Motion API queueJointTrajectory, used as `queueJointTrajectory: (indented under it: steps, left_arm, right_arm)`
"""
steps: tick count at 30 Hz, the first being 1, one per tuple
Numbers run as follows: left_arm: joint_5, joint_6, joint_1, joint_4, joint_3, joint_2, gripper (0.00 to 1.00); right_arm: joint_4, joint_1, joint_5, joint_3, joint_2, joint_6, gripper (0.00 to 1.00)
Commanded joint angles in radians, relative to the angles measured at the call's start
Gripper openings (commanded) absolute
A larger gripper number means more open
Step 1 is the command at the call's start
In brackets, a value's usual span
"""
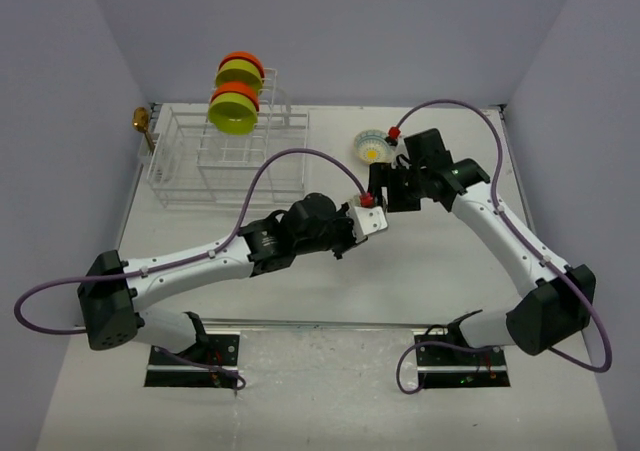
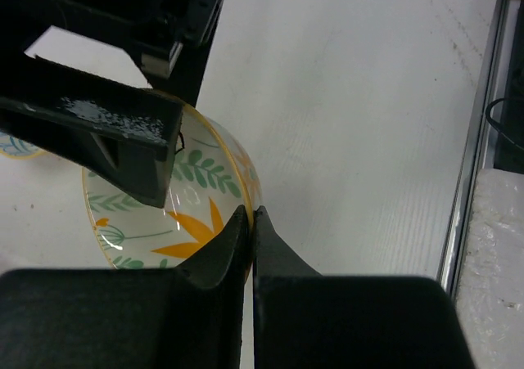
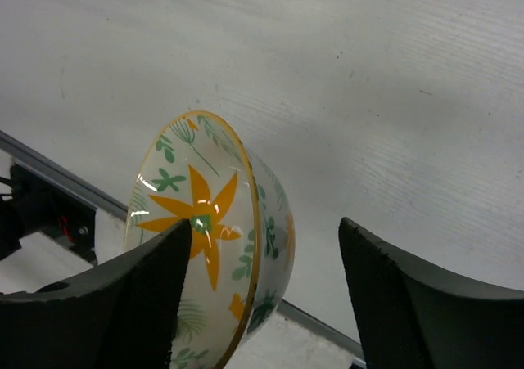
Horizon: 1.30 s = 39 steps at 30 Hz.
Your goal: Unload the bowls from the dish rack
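Note:
My left gripper [image 2: 252,213] is shut on the rim of a white floral bowl [image 2: 192,193], which it holds on edge above the table. My right gripper [image 3: 264,226] is open around this bowl [image 3: 209,222]: one finger sits in front of its inside, the other stands apart from its outer wall. In the top view both grippers meet mid-table, left gripper [image 1: 372,219] and right gripper [image 1: 386,187], and hide the held bowl. A second floral bowl [image 1: 371,148] rests on the table behind them. Orange and lime-green bowls [image 1: 236,108] stand in the dish rack [image 1: 215,166] at the back left.
A gold utensil [image 1: 142,121] lies at the rack's far left corner. The table's metal front rail [image 2: 471,148] runs along the near edge. Purple cables arch over both arms.

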<state>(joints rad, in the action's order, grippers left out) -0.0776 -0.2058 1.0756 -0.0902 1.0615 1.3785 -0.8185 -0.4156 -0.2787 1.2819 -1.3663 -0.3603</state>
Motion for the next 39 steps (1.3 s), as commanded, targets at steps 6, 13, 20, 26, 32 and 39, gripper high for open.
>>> queueJointTrajectory:
  steps: [6,13,20,26,32,39]
  left_arm:
    - [0.036,-0.06,0.006,0.106,0.028,0.02,0.0]
    - [0.082,-0.023,0.006,0.06,0.043,0.048,0.08]
    - [0.235,0.087,0.006,0.0,0.057,-0.086,1.0]
    - [0.565,0.29,0.006,-0.166,0.106,-0.304,1.0]
    - [0.688,0.443,0.006,-0.449,0.083,-0.51,1.0]
    - [0.713,0.503,0.006,-0.471,-0.116,-0.867,1.0]
  right_arm:
    - [0.048,-0.026,-0.008,-0.046,0.01,0.014,0.0]
    - [0.12,-0.023,-0.001,-0.07,0.018,-0.009,0.0]
    - [0.303,0.109,0.006,-0.087,-0.048,-0.11,0.0]
    - [0.449,0.244,0.081,0.046,-0.246,-0.244,0.0]
    - [0.458,0.27,0.13,0.344,-0.559,-0.264,0.0]
    - [0.455,0.281,0.15,0.586,-0.711,-0.238,0.01]
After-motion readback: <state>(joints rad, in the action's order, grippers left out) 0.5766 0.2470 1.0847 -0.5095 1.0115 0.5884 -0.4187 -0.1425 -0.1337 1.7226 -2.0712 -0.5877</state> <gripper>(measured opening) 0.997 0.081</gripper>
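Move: The flowered bowl, held by its rim in the left fingers, has its middle about 4 cm ahead, 3 cm to the right and 2 cm below that hand. From the right hand, still open around the rim, the bowl's middle is some 4 cm back, 3 cm left and 3 cm lower. The blue-patterned bowl is about 29 cm ahead of the right hand, 1 cm to its right and 17 cm down. The green bowl in the rack lies roughly 30 cm ahead and 30 cm left of the left hand. The flowered bowl changes hands: the right fingers sink 2–3 cm and pinch its rim while the left holds it nearly still, then the left opens wide and withdraws left and up, about 22 and 15 cm. The right carries the bowl some 25 cm forward, also right and down, to above the blue-patterned bowl, turning about 30 degrees clockwise. ##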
